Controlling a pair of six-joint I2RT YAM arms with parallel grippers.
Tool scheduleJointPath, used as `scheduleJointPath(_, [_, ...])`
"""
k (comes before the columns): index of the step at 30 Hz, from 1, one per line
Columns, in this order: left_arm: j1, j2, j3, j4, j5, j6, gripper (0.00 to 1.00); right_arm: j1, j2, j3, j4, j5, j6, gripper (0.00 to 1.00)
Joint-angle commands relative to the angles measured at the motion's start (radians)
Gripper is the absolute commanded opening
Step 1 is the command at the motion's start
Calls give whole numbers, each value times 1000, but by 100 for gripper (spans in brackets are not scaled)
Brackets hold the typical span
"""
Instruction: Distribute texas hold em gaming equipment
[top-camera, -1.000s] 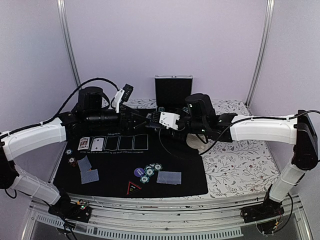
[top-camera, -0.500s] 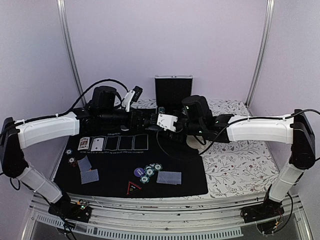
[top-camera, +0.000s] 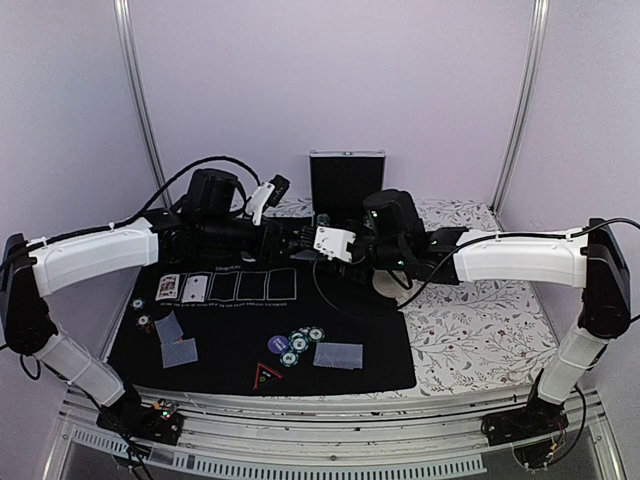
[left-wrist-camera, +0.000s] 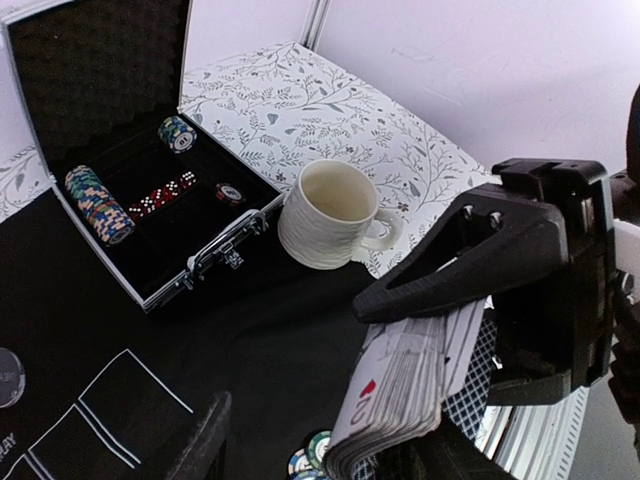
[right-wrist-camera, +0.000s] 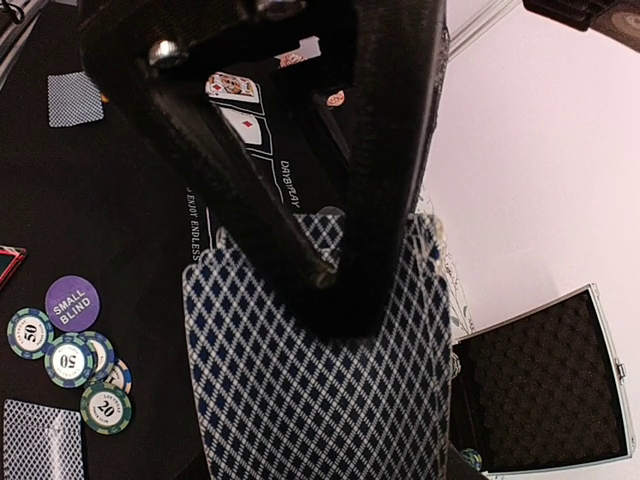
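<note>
My right gripper (right-wrist-camera: 340, 280) is shut on a deck of playing cards (right-wrist-camera: 320, 380) with blue-and-white diamond backs, held above the black mat (top-camera: 230, 330). In the left wrist view the deck (left-wrist-camera: 420, 385) hangs from the right gripper's black finger, a red-pip card lowest. My left gripper (left-wrist-camera: 320, 450) is open. One finger (left-wrist-camera: 200, 440) stands well left of the deck and the other sits under the deck's lower end. Both grippers meet at the mat's far edge (top-camera: 310, 238). On the mat lie two face-up cards (top-camera: 182, 288), face-down cards (top-camera: 338, 355), poker chips (top-camera: 300, 345) and a purple button (top-camera: 278, 345).
An open metal case (left-wrist-camera: 230, 245) holding a chip stack (left-wrist-camera: 98, 205) and red dice stands at the back. A cream mug (left-wrist-camera: 325, 213) sits beside it on the leaf-patterned cloth. More face-down cards (top-camera: 175, 340) and chips (top-camera: 140, 312) lie at the mat's left.
My left arm has swung right until its gripper meets the deck in the right gripper, and its jaws have narrowed. The right arm has barely moved.
</note>
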Motion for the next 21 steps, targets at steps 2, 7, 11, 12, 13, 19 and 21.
scheduleJointPath(2, [-2, -26, 15, -43, -33, 36, 58, 9, 1, 25, 10, 6, 7, 42])
scheduleJointPath(7, [4, -44, 12, -57, -58, 51, 57, 10, -3, 24, 9, 9, 3, 42])
scheduleJointPath(11, [8, -51, 15, -68, -66, 57, 58, 9, -5, 25, 8, 9, 2, 42])
scheduleJointPath(12, [8, -52, 15, -62, -49, 56, 60, 10, -3, 25, 7, 8, 2, 42])
scheduleJointPath(13, [8, -53, 17, -53, -23, 57, 65, 10, -3, 26, 7, 6, 1, 42])
scheduleJointPath(19, [5, -49, 20, 9, 87, 43, 83, 10, -1, 34, 1, 1, 0, 42])
scheduleJointPath(21, [5, -36, 22, 31, 88, 31, 83, 11, 4, 36, 0, 0, -1, 42])
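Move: The card deck in the right gripper is right at the left fingertips, its middle about 3 cm to the right and 1 cm back, nearly level with them. From the left hand, the mug stands some 20 cm right, 7 cm ahead and 16 cm below; the chip case about 20 cm ahead, 12 cm right and 18 below; the loose chips 8 cm back, straight below by 20. The right hand has the deck's middle about 2 cm left and 1 cm ahead of its point. Draw the left gripper about 1 cm to the left at the deck's free end with its half-open fingers held as they are, one fingertip against the patterned back. Then spread the fingers to about four-fifths open while easing back right, towards the base and slightly up, roughly 1 cm. Keep the right gripper still, holding the deck. ##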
